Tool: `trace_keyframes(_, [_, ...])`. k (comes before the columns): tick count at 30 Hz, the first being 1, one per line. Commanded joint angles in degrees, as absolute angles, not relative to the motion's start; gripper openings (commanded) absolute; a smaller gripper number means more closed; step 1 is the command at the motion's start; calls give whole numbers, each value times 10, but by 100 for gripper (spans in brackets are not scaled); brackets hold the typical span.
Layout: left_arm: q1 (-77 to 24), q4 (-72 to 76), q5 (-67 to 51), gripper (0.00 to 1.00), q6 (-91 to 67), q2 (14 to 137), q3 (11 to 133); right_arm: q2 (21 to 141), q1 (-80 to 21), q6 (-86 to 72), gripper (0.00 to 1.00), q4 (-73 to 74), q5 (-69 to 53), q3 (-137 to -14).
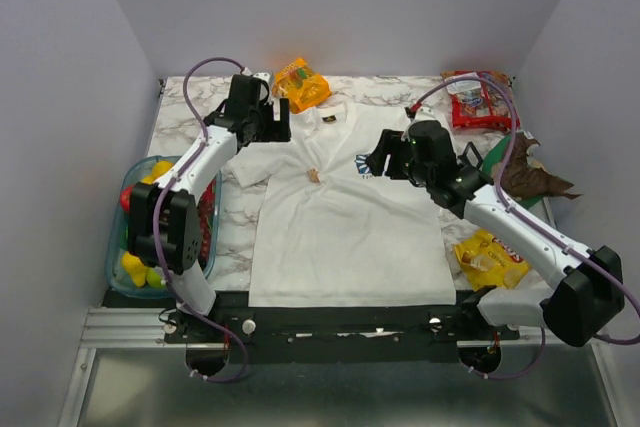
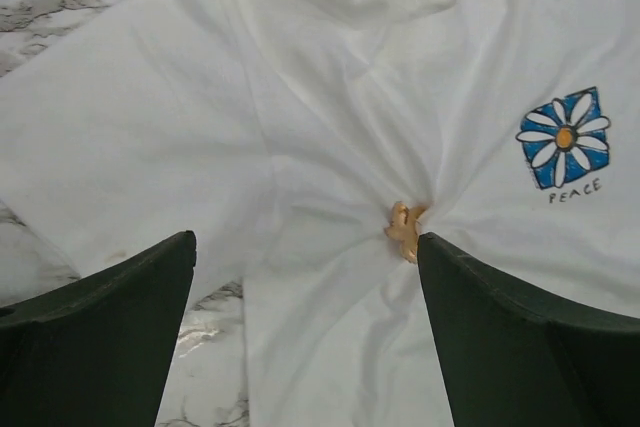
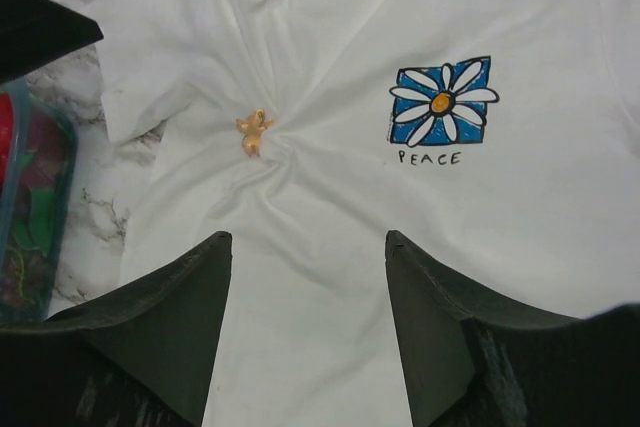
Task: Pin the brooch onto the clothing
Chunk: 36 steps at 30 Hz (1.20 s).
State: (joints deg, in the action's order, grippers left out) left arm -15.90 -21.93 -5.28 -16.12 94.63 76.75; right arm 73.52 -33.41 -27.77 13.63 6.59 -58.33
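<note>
The white T-shirt (image 1: 340,217) lies flat on the marble table, collar at the far side. The small orange brooch (image 1: 314,176) sits on its chest, with the cloth puckered around it; it also shows in the left wrist view (image 2: 405,229) and the right wrist view (image 3: 253,131). The printed blue-and-white daisy (image 3: 443,101) is to its right. My left gripper (image 1: 278,132) hovers open and empty above the shirt's left shoulder. My right gripper (image 1: 378,162) hovers open and empty above the daisy print. In the left wrist view the brooch lies just beside the right fingertip (image 2: 432,247).
An orange snack bag (image 1: 300,84) lies behind the collar. A red snack pack (image 1: 478,100) and a brown wrapper (image 1: 530,177) are at the far right, a yellow chip bag (image 1: 488,259) at the near right. A blue bin (image 1: 118,247) of toys stands at the left.
</note>
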Motion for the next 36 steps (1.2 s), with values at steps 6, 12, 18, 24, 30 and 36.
trace_keyframes(6, [-114,-366,39,99,-86,1123,903,671,-332,-278,71,190,47,-541])
trace_keyframes(12, [-103,-386,63,92,-59,1191,950,659,-332,-293,71,193,41,-516])
trace_keyframes(18, [-100,-401,78,67,-55,1220,955,658,-332,-317,71,192,15,-505])
trace_keyframes(24, [-99,-384,47,67,-54,1226,926,654,-333,-326,71,185,4,-494])
trace_keyframes(30, [-86,-380,39,47,-52,1236,912,641,-333,-332,71,185,4,-486])
trace_keyframes(36, [-80,-373,46,24,-47,1244,907,637,-332,-339,71,185,8,-475])
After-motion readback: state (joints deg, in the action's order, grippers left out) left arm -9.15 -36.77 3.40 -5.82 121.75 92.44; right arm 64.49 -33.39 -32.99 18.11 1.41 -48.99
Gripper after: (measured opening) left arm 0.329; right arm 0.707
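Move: The spot I want on the shirt's left sleeve lies about 8 cm left of my open left hand, some 3 cm ahead and 15 cm below. The brooch sits about 7 cm to this hand's right and 3 cm back; the neck label is some 17 cm ahead and 12 cm right, the daisy print about 22 cm right and nearly level with it. From my right hand, the sleeve spot is roughly 12 cm ahead, 30 cm left and 19 cm below. I sink my left hand about 14 cm onto the sleeve while swinging it some 8 cm left and a little forward, tipping the fingers steeply down. Once low, I close them partway, in two stages, so the tips draw together on the cloth. My empty right hand stays open and backs off some 5 cm towards my base, dropping about 3 cm. ##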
